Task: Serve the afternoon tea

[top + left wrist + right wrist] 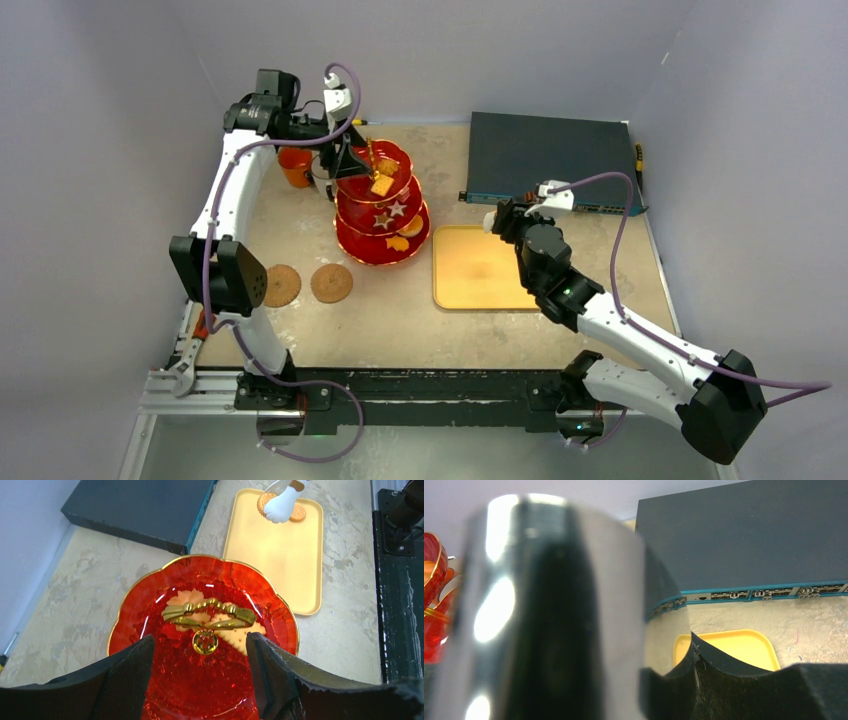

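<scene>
The red three-tier stand stands at the middle left, with cookies on its tiers. My left gripper hangs right over the top tier, open, its fingers either side of the gold handle without touching it. A square cracker lies under the handle. Left of the stand sits the orange mug. My right gripper hovers at the yellow tray's far edge, shut on a shiny silver object, which fills the left of the right wrist view.
The flat yellow tray lies right of the stand. A dark electronics box sits at the back right. Two round brown discs lie on the table in front of the stand, near the left arm's elbow.
</scene>
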You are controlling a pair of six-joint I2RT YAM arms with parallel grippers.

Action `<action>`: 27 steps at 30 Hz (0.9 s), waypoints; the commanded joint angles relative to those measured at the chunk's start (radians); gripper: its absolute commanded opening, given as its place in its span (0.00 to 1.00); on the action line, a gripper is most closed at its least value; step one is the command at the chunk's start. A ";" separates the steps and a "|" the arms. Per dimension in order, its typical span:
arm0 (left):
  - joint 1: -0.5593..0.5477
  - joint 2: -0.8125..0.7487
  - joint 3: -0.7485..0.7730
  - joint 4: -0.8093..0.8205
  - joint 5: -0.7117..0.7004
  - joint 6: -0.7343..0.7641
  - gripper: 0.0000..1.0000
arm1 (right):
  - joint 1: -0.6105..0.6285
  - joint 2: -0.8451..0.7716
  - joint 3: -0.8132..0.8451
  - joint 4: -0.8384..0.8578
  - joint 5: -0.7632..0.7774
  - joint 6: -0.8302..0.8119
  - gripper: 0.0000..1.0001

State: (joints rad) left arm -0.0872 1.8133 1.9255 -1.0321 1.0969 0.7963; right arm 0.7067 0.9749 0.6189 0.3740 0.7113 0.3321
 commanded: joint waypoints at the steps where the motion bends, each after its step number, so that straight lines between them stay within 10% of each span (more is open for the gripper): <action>1: -0.005 0.010 0.059 0.049 0.091 0.031 0.67 | 0.006 0.000 0.047 0.029 -0.012 0.002 0.38; 27: -0.062 -0.002 0.068 0.131 0.102 0.013 0.34 | 0.005 -0.004 0.049 0.027 -0.035 0.008 0.36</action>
State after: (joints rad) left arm -0.1349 1.8542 1.9694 -0.9390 1.1641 0.8043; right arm 0.7067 0.9752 0.6209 0.3702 0.6842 0.3328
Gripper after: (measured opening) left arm 0.363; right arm 0.535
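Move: The gold handle on top of the red three-tier stand is just past my left fingertips, about 3 cm to my right and nearly level with them. The square cracker on the top plate is some 5 cm right, 3 cm back and 8 cm lower; the white mug stands about 11 cm to my left and 25 cm down. From my right hand, holding the tongs, the handle is roughly 22 cm left, 7 cm ahead and 2 cm higher. I bring my half-open left fingers around the base of the stand's handle, moving about 3 cm to the right; an early rise of about 1.5 cm and a slight forward drift go with it. The fingers close to roughly half their starting gap, one on each side of the handle's stem, and the wrist turns a little, under 10 degrees. ##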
